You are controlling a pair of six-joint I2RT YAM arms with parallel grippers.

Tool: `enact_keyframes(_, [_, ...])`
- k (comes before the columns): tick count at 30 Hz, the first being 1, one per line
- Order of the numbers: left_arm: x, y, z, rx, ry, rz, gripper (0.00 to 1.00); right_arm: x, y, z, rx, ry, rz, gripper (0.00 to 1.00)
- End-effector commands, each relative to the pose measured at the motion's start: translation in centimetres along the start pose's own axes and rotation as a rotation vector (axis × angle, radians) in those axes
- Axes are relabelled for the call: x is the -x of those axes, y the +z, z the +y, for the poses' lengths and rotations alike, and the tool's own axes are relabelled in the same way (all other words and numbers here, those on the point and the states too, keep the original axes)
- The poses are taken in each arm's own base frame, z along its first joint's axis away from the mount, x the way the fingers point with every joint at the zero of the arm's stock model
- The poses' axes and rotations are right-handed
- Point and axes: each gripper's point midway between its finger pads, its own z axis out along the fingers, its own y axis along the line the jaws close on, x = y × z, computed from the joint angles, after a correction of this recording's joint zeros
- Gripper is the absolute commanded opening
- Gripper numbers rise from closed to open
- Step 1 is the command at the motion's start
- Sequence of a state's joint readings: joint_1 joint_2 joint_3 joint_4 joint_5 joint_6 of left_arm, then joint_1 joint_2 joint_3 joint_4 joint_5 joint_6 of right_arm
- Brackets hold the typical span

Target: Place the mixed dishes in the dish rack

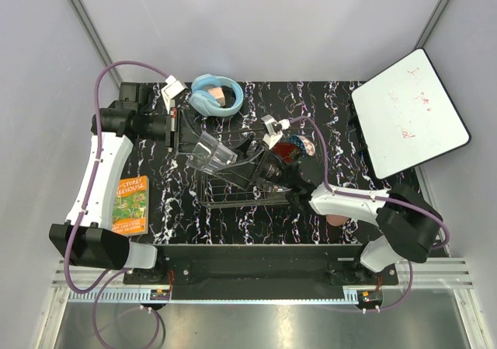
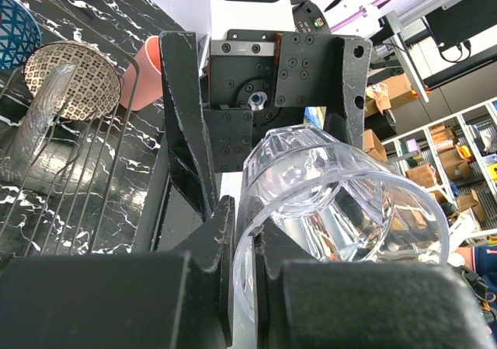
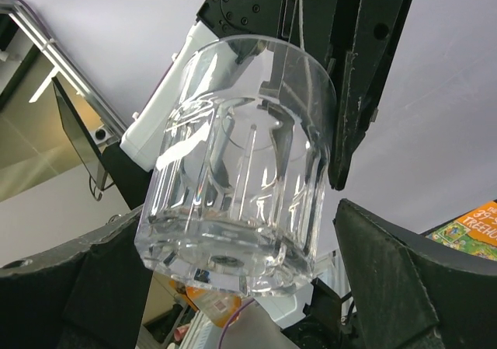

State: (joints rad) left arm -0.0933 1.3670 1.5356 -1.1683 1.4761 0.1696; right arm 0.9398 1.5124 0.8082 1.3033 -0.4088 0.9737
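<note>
A clear tumbler (image 1: 211, 151) (image 2: 334, 201) (image 3: 241, 170) hangs on its side above the table. My left gripper (image 1: 192, 142) (image 2: 245, 240) is shut on its rim, one finger inside the glass and one outside. My right gripper (image 1: 242, 162) (image 3: 237, 225) is open, its fingers standing on either side of the tumbler's base, with a gap showing at the right finger (image 3: 388, 263). The dish rack (image 1: 233, 200) (image 2: 101, 178) lies below. In it are a beige lattice bowl (image 2: 74, 77) and a clear glass bowl (image 2: 43, 120). A blue patterned bowl (image 2: 14, 26) sits at its far end.
A pink cup (image 2: 147, 73) stands just beyond the rack. A red floral plate (image 1: 295, 148) lies behind the right arm. Light-blue headphones (image 1: 216, 96) are at the back, a white board (image 1: 408, 112) at the right, and a book (image 1: 130, 204) at the left.
</note>
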Motion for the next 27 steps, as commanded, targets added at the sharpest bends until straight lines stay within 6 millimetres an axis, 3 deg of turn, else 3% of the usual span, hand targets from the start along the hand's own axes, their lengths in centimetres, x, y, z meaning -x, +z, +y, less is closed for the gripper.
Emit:
enact_keyframes(1, [0.4,-0.3,-4.4,-0.203,0.065,-0.035,0.00,3.3,1.2,2.3,0.105,-0.044,-0.102,0.95])
enact_keyframes(10, [0.4,-0.4,-3.5,-0.164,0.075,-0.040,0.00,4.3,1.7,2.3,0.107,-0.037,-0.122,0.86])
enact_keyframes(14, [0.2,-0.4,-2.9,-0.144,0.083,-0.041,0.00,4.4,1.7,2.2,0.093,-0.031,-0.114,0.77])
enact_keyframes(18, [-0.1,-0.5,-2.1,-0.107,0.090,-0.042,0.00,4.4,1.3,1.8,0.070,-0.031,-0.118,0.58])
enact_keyframes(21, [-0.2,-0.7,-0.9,-0.066,0.092,-0.047,0.00,4.5,1.0,1.3,0.048,-0.025,-0.122,0.51])
enact_keyframes(22, [-0.1,-0.9,-0.5,-0.052,0.092,-0.055,0.03,4.4,0.8,1.1,0.038,-0.021,-0.122,0.50])
enact_keyframes(23, [-0.1,-1.1,-0.3,-0.046,0.088,-0.060,0.18,4.6,0.7,1.2,0.037,-0.021,-0.129,0.49])
enact_keyframes(25, [0.0,-1.5,0.1,-0.039,0.086,-0.077,0.24,4.6,0.5,0.9,0.022,-0.017,-0.131,0.39])
enact_keyframes(27, [0.1,-1.7,0.3,-0.035,0.083,-0.085,0.39,4.7,0.3,0.7,0.011,-0.019,-0.131,0.33])
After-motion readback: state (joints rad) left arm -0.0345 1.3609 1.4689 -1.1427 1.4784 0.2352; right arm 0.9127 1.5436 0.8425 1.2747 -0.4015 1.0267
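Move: The clear cup hangs rim-first from the left fingers, its middle about 4 cm right of that hand, 2 cm back and 1 cm higher. From the open right hand that middle is some 4 cm left, 1 cm ahead and 1 cm up. The dish rack's middle lies roughly 12 cm ahead, 5 cm right and 30 cm below the right hand; the red plate in it stands some 10 cm ahead, 13 cm right and 25 cm below. Easing about 2 cm forward, the right fingers close on the cup's base; the sinking left fingers start opening. ##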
